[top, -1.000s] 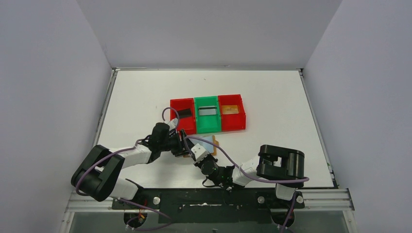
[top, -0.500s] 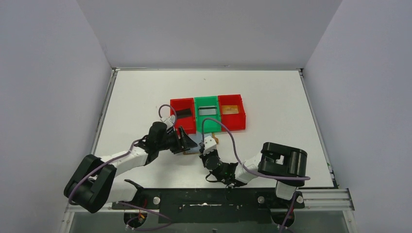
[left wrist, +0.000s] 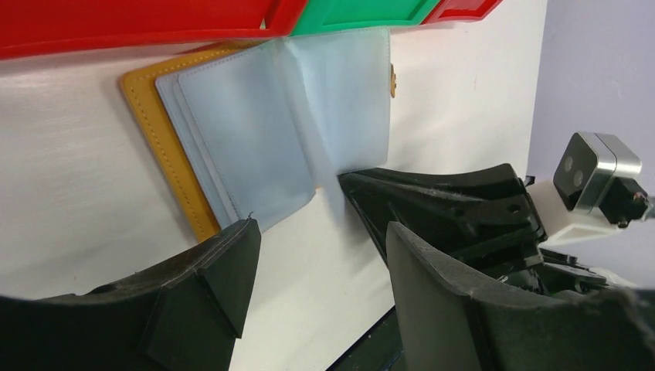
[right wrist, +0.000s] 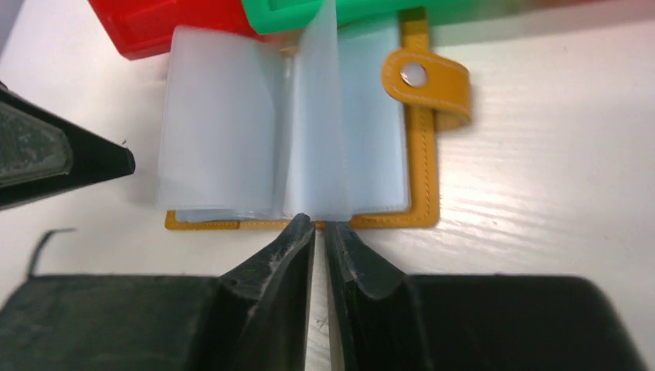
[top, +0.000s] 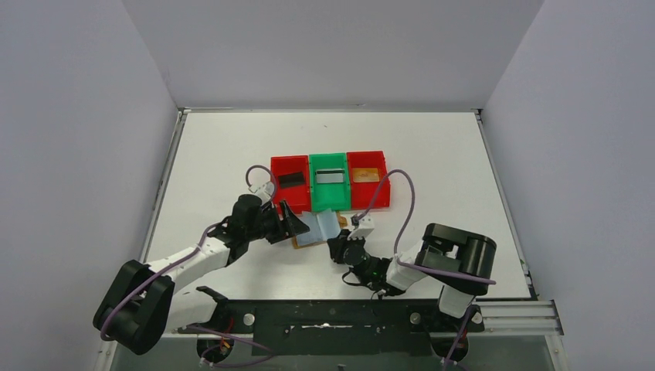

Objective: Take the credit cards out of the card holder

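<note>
The orange-tan card holder (top: 318, 229) lies open on the table just in front of the bins, its pale blue-grey sleeves (right wrist: 224, 147) fanned out and its tab (right wrist: 432, 81) at the right. One sleeve leaf (right wrist: 317, 116) stands upright. My right gripper (right wrist: 318, 224) is shut on that leaf's near edge. My left gripper (left wrist: 320, 255) is open at the holder's left near corner, with only bare table between its fingers. No credit card shows in the sleeves that I see. In the top view the left gripper (top: 297, 224) and right gripper (top: 335, 242) flank the holder.
A row of three bins touches the holder's far side: a red bin (top: 276, 166) with a dark card (top: 292, 180), a green bin (top: 330, 158) with a pale card (top: 330, 177), and a red bin (top: 385, 182) with an orange card (top: 366, 175). Grey walls enclose the table.
My right gripper has swung up and right to the holder's near edge. The left gripper has risen a little and opened wider. The sleeves, partly covered before, now show more.
</note>
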Tool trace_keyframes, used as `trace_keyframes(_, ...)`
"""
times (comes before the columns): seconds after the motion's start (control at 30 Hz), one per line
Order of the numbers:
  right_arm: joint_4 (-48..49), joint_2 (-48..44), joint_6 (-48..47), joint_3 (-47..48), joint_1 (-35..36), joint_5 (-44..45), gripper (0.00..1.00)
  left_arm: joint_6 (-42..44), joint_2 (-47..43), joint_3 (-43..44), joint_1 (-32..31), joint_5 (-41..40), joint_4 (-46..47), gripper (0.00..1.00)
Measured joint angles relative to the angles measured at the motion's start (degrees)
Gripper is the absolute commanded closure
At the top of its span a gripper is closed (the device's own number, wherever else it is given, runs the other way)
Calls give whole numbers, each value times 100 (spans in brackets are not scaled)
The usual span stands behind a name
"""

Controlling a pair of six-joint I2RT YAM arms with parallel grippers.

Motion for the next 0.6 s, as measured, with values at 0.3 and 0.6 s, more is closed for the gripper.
trace_keyframes(0.3, -560, -905, 2046, -616, -92, 4, 64, 63, -293, 0, 11, -227, -372, 39)
trace_keyframes(0.6, -3067, -1987, 1738, 719, -114, -83, 62, 184, -540, 98, 55, -883, -1062, 37)
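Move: The card holder lies open by the right fingertips, its middle about 5 cm ahead and 2 cm left of the right hand and barely below it; the brown strap is some 7 cm ahead and 3 cm right. The green box stands about 16 cm straight ahead of the right hand, the left red box as far out and 12 cm left. From the left hand the holder's middle is about 5 cm right, 2 cm ahead and 6 cm below. Opening off the page, right hand goes 3 cm right, then left and up 7; left hand withdraws leftward. ##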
